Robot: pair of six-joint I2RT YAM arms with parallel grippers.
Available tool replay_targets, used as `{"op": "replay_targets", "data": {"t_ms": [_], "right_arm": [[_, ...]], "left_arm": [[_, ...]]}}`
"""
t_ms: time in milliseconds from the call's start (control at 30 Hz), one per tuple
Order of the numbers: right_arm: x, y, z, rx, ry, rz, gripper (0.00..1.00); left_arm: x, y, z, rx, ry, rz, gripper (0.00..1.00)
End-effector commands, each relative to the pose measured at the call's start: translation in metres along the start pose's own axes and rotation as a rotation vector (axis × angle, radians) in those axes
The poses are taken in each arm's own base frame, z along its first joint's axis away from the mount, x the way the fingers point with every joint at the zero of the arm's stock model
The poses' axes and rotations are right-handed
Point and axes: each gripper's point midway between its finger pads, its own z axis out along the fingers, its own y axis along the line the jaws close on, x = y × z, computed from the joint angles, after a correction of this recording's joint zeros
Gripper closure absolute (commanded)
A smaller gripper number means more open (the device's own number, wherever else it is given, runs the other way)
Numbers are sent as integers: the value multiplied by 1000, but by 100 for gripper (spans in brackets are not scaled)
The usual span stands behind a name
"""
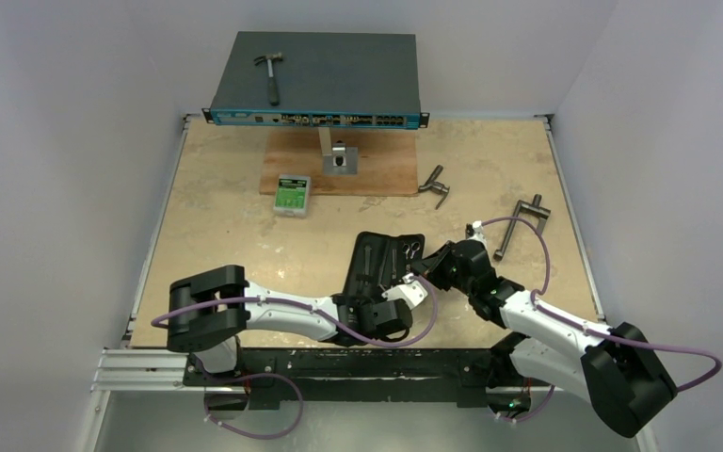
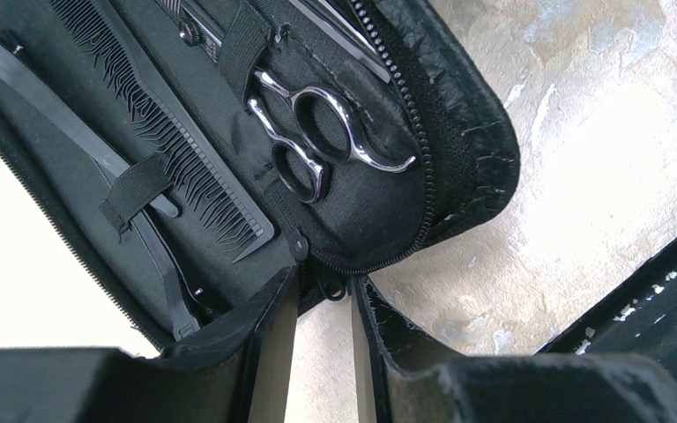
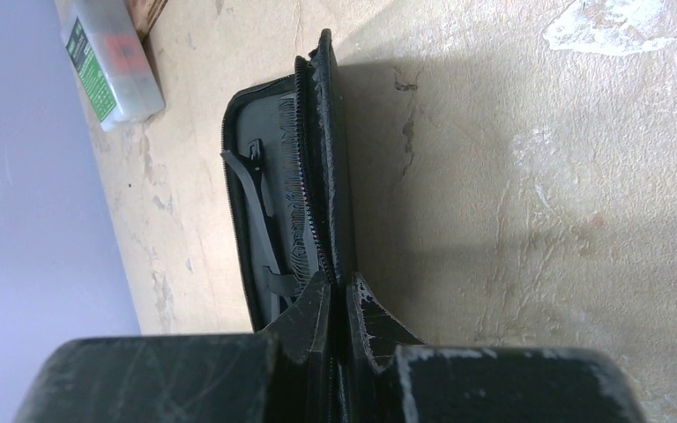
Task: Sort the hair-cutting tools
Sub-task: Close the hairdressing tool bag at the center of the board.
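Note:
A black zip case (image 1: 377, 254) lies open in the middle of the table. In the left wrist view, silver ring-handled scissors (image 2: 317, 141) sit under an elastic strap, beside a long black comb (image 2: 167, 150) and a slim black clip (image 2: 53, 115). My left gripper (image 2: 324, 280) is open at the case's near end, its tips either side of the zipper pull (image 2: 344, 286). My right gripper (image 3: 339, 280) is shut on the case's right flap (image 3: 326, 132), which stands on edge. The comb (image 3: 298, 203) shows behind that flap.
At the back, a hammer (image 1: 269, 73) lies on a blue network switch (image 1: 315, 80). In front of it are a wooden board (image 1: 339, 165) with a metal bracket and a green-labelled box (image 1: 293, 194). Two grey T-handle tools (image 1: 436, 184) (image 1: 520, 224) lie at the right.

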Motion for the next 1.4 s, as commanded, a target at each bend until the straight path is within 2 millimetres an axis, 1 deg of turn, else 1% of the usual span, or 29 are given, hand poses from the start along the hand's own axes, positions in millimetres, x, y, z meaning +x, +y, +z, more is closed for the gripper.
{"op": "replay_targets", "data": {"t_ms": [0,200,333,500,767,900,1100,1300,1367], "right_arm": [[-6,19,-5,-65,-15,6,100],[-6,20,-5,-68,-14,8,100],[-6,20,-6,-69,-15,9,100],[-4,19,-6,-70,-9,9,100],[-2,17,-6,-69,-2,9,100],[-2,17,-6,-70,-2,9,100],[-2,16,-6,-68,-2,9,100],[-3,15,-6,-66,-8,12,100],[-4,15,-7,-67,-11,13,100]], "left_arm": [[-9,-6,-8,24,-15,-6,71],[-4,-7,-8,20,1,18,70],[-2,-4,-7,-1,9,24,71],[-6,-2,-3,-31,1,34,75],[-18,-4,-1,-32,-26,42,76],[-21,-4,-1,-32,-32,43,80],[-19,-5,-3,-23,-29,41,91],[-17,-6,-7,-3,-36,26,99],[-17,-5,-9,2,-43,17,100]]}}
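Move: The zipper pull at the near end of the hairdressing tool bag hangs right between the left hand's fingertips, about 1 cm below the hand point. From there the comb's middle lies some 10 cm ahead and 2 cm left, level in height; the near scissors' finger rings lie about 5 cm ahead, 3 cm right and 1 cm higher. For the right hand, the pull is roughly 10 cm back, 8 cm left and 5 cm below. The zipper pull is what the left fingers shut on: slightly open at first, the left hand eases back and left about 1 cm while sinking half a centimetre and tilting some 5 degrees. It comes partly back rightward and forward, then stays there and closes fully around the pull's ring. The right hand stays put, keeping its pinch on the raised flap. ##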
